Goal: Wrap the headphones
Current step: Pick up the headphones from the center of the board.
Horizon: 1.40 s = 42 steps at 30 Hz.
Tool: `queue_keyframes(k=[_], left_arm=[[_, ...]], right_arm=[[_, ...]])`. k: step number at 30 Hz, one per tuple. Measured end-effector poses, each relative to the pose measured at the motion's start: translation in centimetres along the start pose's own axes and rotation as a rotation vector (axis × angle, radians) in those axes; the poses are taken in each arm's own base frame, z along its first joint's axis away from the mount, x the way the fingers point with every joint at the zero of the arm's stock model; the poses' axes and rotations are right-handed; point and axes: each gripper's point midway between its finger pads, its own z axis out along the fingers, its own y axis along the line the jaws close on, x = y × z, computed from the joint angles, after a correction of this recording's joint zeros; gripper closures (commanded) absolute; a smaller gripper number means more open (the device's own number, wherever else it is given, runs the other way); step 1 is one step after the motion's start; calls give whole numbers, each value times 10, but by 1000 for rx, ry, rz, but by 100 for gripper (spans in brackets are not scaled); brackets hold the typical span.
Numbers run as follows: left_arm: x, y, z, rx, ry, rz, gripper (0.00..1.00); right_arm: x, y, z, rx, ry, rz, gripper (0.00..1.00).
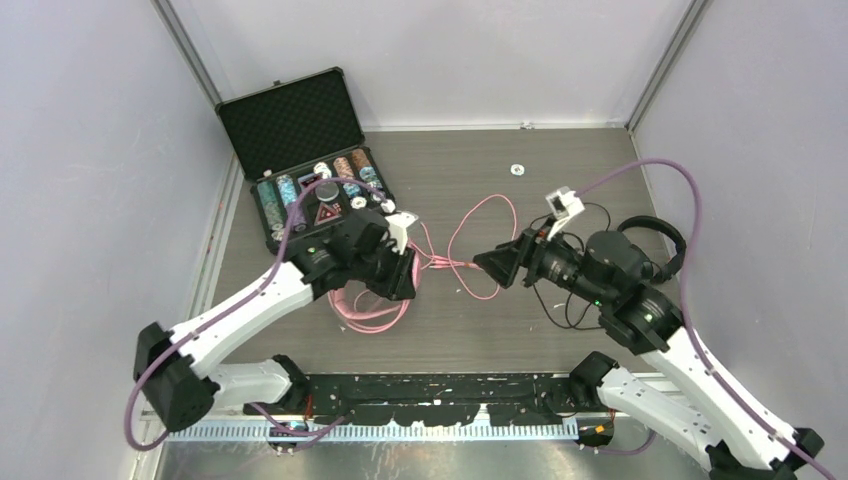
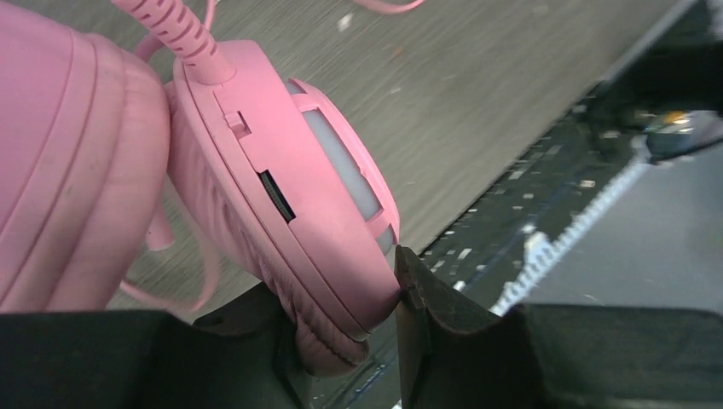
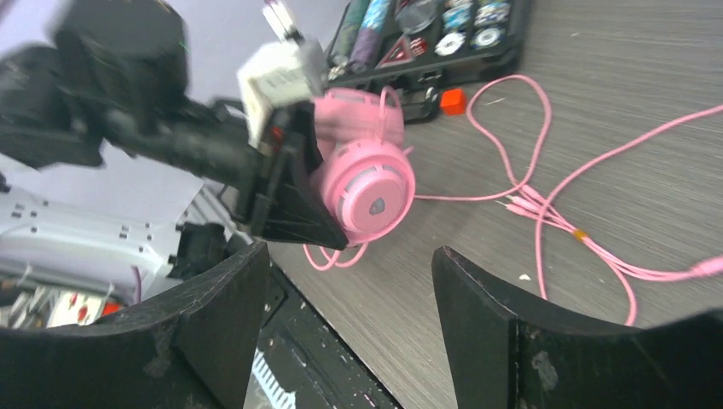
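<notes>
My left gripper (image 2: 341, 315) is shut on one ear cup of the glossy pink headphones (image 2: 281, 196), held above the middle of the table. In the top view that gripper (image 1: 400, 272) covers the headset. The pink cable (image 1: 372, 312) lies partly coiled under it and loops away across the table (image 1: 482, 240). My right gripper (image 1: 495, 262) stands open just right of the left one, with nothing between its fingers; its wrist view shows the pink ear cup (image 3: 368, 181) ahead of it and the pink cable (image 3: 546, 213). The black headphones (image 1: 660, 236) and their thin cable (image 1: 560, 305) lie behind my right arm.
An open black case (image 1: 310, 170) of poker chips stands at the back left. A small white round piece (image 1: 517, 169) lies near the back wall. A black rail (image 1: 440, 385) runs along the table's front edge. Walls close in on three sides.
</notes>
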Motion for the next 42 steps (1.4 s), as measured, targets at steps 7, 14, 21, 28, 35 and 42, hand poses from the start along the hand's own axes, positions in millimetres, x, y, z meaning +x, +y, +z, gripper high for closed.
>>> queue_keyframes(k=[7, 14, 21, 28, 35, 42], left_arm=[[48, 48, 52, -171, 173, -85, 91], [54, 57, 80, -193, 204, -135, 72], [52, 63, 77, -240, 190, -149, 38], [31, 61, 40, -276, 137, -63, 40], [39, 46, -8, -113, 123, 368, 39], [93, 51, -11, 60, 197, 731, 35]], right_arm=[[-27, -11, -45, 129, -189, 51, 28], [-38, -22, -65, 214, -272, 68, 28], [-33, -32, -68, 265, -260, 74, 28], [-31, -33, -68, 270, -252, 77, 28], [-33, -30, -73, 255, -270, 76, 29], [-34, -28, -76, 248, -278, 74, 29]])
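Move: The pink headphones hang by an ear cup already pinched in the left fingers; their landing spot on the bare board lies about 15 cm below that hand, some 2 cm back and 4 cm left. The orange cube is roughly 12 cm ahead and 8 cm left of the hand, the cable tie about 5 cm ahead and 14 cm right. From the right hand, the landing spot is around 18 cm left, 6 cm back and 27 cm below. The headphones go straight down some 11 cm in the left hand, whose fingers then open and let go of the ear cup. Emptied, the hand rises about 7 cm, then swings left and back over the headband, turning clockwise some 40 degrees and sinking slightly at the end. The open right hand meanwhile draws off to the right, away from the headphones, and turns clockwise. ##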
